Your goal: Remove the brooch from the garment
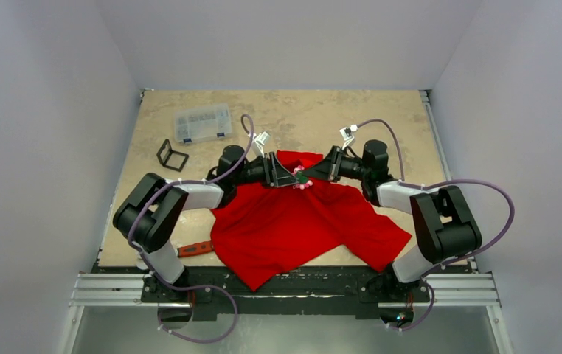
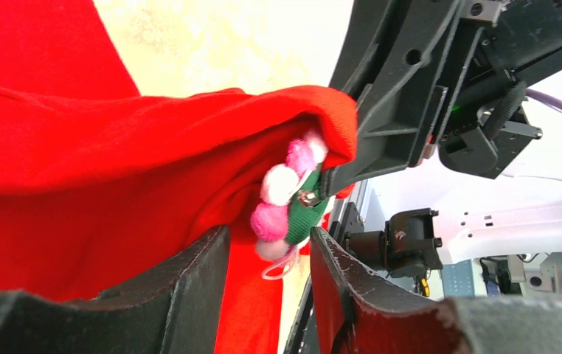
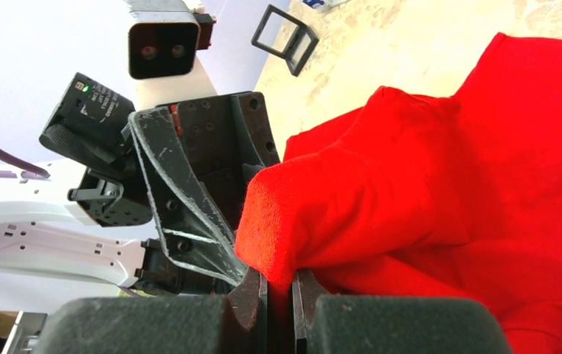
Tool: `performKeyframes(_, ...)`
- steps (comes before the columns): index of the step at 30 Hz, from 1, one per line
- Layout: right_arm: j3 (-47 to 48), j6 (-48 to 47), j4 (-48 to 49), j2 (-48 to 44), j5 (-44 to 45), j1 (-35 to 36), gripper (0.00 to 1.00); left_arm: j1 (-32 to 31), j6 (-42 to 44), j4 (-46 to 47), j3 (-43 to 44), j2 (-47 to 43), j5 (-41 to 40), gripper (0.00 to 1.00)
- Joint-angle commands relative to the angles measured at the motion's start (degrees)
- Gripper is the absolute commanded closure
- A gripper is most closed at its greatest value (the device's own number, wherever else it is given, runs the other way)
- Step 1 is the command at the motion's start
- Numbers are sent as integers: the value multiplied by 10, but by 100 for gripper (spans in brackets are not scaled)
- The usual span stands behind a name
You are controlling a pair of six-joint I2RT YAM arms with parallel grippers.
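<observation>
The garment (image 1: 285, 228) is a bright red T-shirt spread over the near half of the table, with its far edge lifted. My right gripper (image 1: 313, 175) is shut on a fold of that cloth (image 3: 381, 184), pinched between its tips (image 3: 280, 291). The brooch (image 2: 282, 195) has pink and white pompom petals on a green backing. It hangs from the raised fold just under the right gripper's black fingers (image 2: 396, 96). My left gripper (image 2: 269, 251) is open, its jaws standing either side of the brooch's lower end with a gap showing. From above, the brooch (image 1: 302, 179) sits between the two grippers.
A clear plastic organiser box (image 1: 202, 123) lies at the back left, with a small black frame (image 1: 172, 155) nearer. A red-handled tool (image 1: 193, 248) lies by the shirt's left side near the front edge. Grey walls enclose the table.
</observation>
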Motion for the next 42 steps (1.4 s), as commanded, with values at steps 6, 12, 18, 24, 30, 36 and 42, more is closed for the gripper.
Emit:
performKeyframes(6, 2, 7, 30, -7, 16, 2, 100, 4, -24, 89, 15, -5, 23, 58)
performKeyframes(12, 0, 10, 43, -5, 6, 3, 100, 4, -31, 82, 27, 1, 7, 62)
performKeyframes(18, -4, 4, 42, -8, 7, 3, 100, 5, -49, 87, 42, 17, 2, 65)
performKeyframes(24, -4, 1, 39, -9, 14, 3, 100, 7, -52, 74, 42, 16, -8, 73)
performKeyframes(30, -4, 1, 44, -12, -5, 3, 69, 11, -36, 71, 45, 19, 5, 92)
performKeyframes(36, 12, -30, -10, -29, -40, -12, 39, 20, 4, 72, 41, 18, 30, 100)
performKeyframes(42, 70, -176, -204, -56, -68, -69, 29, 23, 44, 75, 43, 17, 59, 100)
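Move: The brooch hangs back side out at the raised garment fold, just off the left hand's open fingertips: about 2 cm ahead of that hand, 2 cm to its right and 2 cm above. The fold itself is still pinched in the right fingers, some 2 cm ahead of the left hand, 4 cm to its right and 2 cm above. From the right hand, the brooch lies about 2 cm to the left, 1 cm back and 1 cm lower. The brooch is taken by the left hand, which rises about 2 cm, then eases some 1.5 cm forward so its half-open fingers straddle the brooch, and shuts them in a pinch on it. The right hand holds the fold still until that grip is made, then opens wide, lets go of the cloth and starts drawing off to the right, about 1.5 cm. ##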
